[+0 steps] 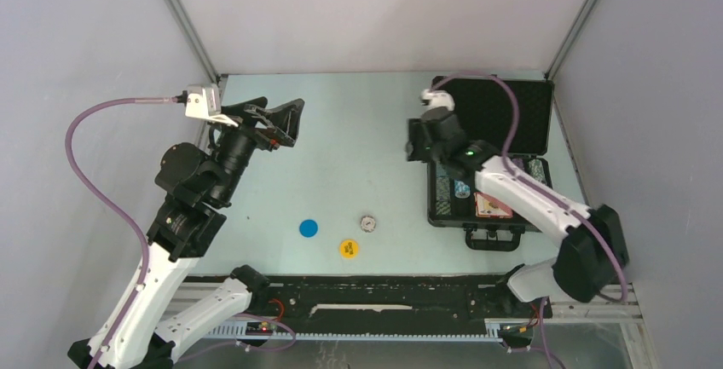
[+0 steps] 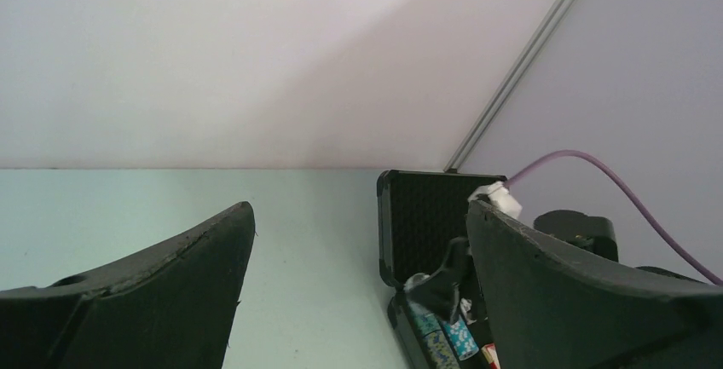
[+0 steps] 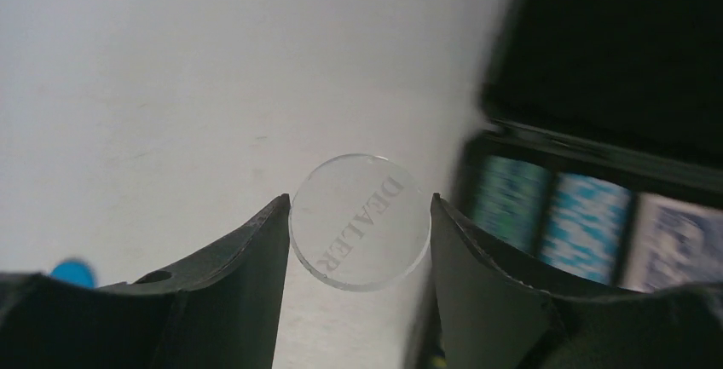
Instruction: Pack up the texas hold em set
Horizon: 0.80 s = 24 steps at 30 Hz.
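Observation:
The black case (image 1: 529, 122) lies open at the right of the table, its foam-lined lid (image 2: 422, 220) laid back. Striped chip rows (image 3: 511, 200) and a blue card deck (image 3: 682, 237) sit in its base, along with a red deck (image 1: 493, 206). My right gripper (image 3: 360, 201) hovers over the case's left edge, shut on a clear round button (image 3: 360, 221) engraved DEALER that touches both fingers. My left gripper (image 2: 360, 209) is raised at the back left, wide open and empty, pointing toward the case.
A blue disc (image 1: 309, 228), a yellow button (image 1: 349, 249) and a small silver-white round piece (image 1: 367, 223) lie on the table near the front middle. The case handle (image 1: 493, 239) faces the near edge. Grey walls close in both sides and the back.

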### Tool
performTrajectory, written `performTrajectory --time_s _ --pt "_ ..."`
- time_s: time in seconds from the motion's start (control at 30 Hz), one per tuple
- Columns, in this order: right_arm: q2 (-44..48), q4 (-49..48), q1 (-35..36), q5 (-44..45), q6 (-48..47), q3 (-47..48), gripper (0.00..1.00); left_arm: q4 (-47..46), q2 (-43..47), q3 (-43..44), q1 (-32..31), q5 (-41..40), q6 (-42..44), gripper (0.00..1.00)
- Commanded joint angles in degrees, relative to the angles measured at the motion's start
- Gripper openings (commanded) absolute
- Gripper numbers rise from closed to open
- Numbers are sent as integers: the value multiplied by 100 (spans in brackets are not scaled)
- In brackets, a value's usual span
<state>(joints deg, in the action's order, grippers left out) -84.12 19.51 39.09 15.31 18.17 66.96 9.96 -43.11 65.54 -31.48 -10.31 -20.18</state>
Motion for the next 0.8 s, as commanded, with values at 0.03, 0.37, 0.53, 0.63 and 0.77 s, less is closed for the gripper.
performTrajectory --time_s 0.03,0.37,0.53,0.63,0.77 --pt "1011 445 -1180 44 254 -869 56 -161 -10 -119 -47 62 -106 100" --pt "1217 869 -2886 -681 81 -1308 57 -169 -37 -138 -63 104 -152 100" --pt "871 773 -3220 -660 -123 -1309 59 -170 -44 -137 -67 92 -152 100" --pt "595 563 -3194 -553 -317 -1304 61 -169 -56 -124 -60 103 -144 100" --pt "326 428 -3171 -544 -355 -1252 62 -169 -72 -129 -67 105 -150 100"
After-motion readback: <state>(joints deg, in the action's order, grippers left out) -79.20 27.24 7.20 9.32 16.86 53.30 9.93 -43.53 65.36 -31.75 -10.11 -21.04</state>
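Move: The right hand, holding the clear dealer disc, is some 22 cm left of the card deck in the open case; the deck lies 2 cm farther out and about 12 cm below it. The blue chips stand about 7 cm left of the deck and 2 cm nearer; the purple chips 8 cm right of it, 1 cm nearer; the red card box 9 cm nearer, level sideways. From the left hand, the deck lies roughly 13 cm ahead, 55 cm right, 40 cm below. Still pinching the dealer disc by its edges, the right hand sweeps about 21 cm to the right, fast at first and then easing off, past the case's left edge and over the chips towards the card deck. It sinks almost 9 cm on the way, still going down at the end, while the wrist turns some 25 degrees clockwise and tips the fingers about 15 degrees farther down. ##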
